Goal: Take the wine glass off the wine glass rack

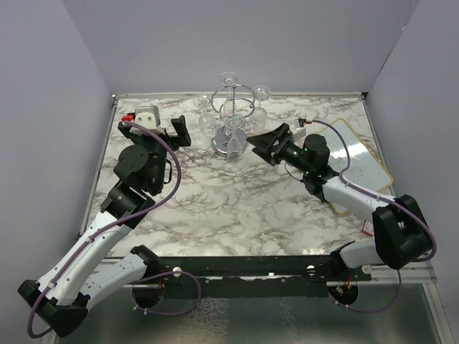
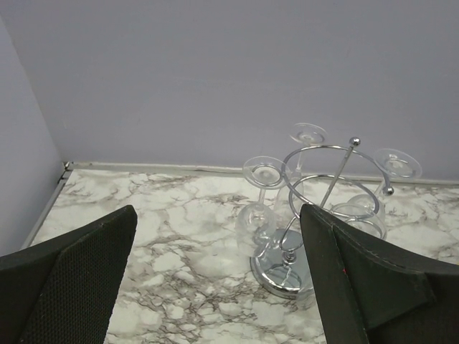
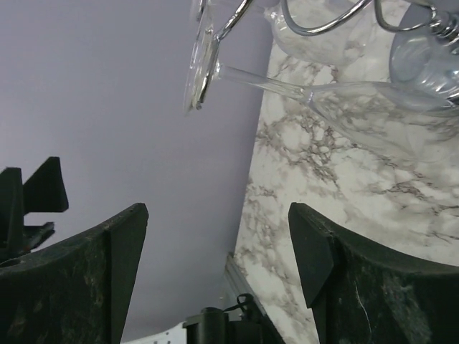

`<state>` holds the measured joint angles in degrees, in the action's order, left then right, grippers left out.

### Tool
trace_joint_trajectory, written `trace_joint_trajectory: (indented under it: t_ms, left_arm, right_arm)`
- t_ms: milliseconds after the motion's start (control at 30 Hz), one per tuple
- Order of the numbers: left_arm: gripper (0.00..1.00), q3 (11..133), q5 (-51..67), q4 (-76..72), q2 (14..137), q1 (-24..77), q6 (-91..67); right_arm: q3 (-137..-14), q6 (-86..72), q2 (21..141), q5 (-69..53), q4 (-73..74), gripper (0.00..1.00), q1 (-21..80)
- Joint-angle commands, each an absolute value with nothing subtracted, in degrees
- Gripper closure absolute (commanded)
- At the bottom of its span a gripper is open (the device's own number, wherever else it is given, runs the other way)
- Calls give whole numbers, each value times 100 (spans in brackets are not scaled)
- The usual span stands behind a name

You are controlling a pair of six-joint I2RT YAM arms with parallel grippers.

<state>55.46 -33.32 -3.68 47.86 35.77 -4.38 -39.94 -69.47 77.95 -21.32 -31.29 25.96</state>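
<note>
The chrome wine glass rack (image 1: 231, 118) stands at the back middle of the marble table on its round mirrored base (image 2: 285, 272). Clear wine glasses hang bowl-down from its rings (image 2: 326, 175), feet up. One wine glass (image 3: 267, 81) crosses the top of the right wrist view, ahead of my right gripper (image 3: 215, 215). That gripper is open with nothing between its fingers, and sits just right of the rack (image 1: 267, 143). My left gripper (image 2: 215, 215) is open and empty, left of the rack (image 1: 179, 131), with a hanging glass (image 2: 257, 218) ahead of it.
A white board with a wooden rim (image 1: 361, 161) lies at the table's right side under the right arm. Grey walls close the table in at the back and both sides. A small card (image 1: 368, 228) lies near the right front edge.
</note>
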Motion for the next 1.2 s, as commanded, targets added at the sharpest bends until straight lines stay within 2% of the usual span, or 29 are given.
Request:
trace_joint_trajectory:
  t_ms: [0,167,333,500,633,867,1167]
  left_arm:
    - [1,5541,-3500,-296,4820,3611,-533]
    - [1,5585,-3509,-240,4848,3618,-520]
    - [1,5599,-3445,-217,4842,3618,-559]
    - [1,5641,-3359,-160,4867,3617,-600]
    - [1,5669,-3349,-115,4887,3618,-591]
    - [1,5695,-3333,-69,4946,3619,-564]
    - [1,5730,-3279,-28,5021,3616,-580]
  right_arm:
    - [-4516,-7603,8135,-2253,-3734,21,2676]
    - [-4815,-6843,8011,-1423,-3096,21,2399]
    - [-5364,-6351,7981,-1134,-2295,21,1825]
    - [-5763,-6260,8415,-1556,-2481,23,1255]
    - [-6407,-6294,9179,-2466,-2783,26,975]
    - [-7698,-6505,10556,-3917,-3049,38,852]
    - [-7831,-6599,10849,-3959,-3187,44,853]
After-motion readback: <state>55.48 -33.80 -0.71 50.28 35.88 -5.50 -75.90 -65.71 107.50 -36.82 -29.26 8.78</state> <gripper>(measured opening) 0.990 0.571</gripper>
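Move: The foot of the right-hand wine glass, hanging upside down on the rack, is about 20 cm straight ahead of the right hand and 4 cm above it. The front glass's foot is closer, roughly 8 cm ahead, 8 cm left and 3 cm up. The rack's post stands some 18 cm ahead and 10 cm left, its middle about 8 cm lower than the hand. From the left hand, the right-hand glass's foot is about 22 cm ahead, 29 cm right and 14 cm below. Forward about 17 cm, in an arc, the right hand leaves the front glass for the right-hand one: it swings out to the right while climbing nearly 8 cm, turning some 20 degrees clockwise, then comes back left about 4 cm, sinking and undoing the turn. Its fingers, one above the other, narrow partway and stop just short of the foot. The empty left hand sinks about 2 cm. ##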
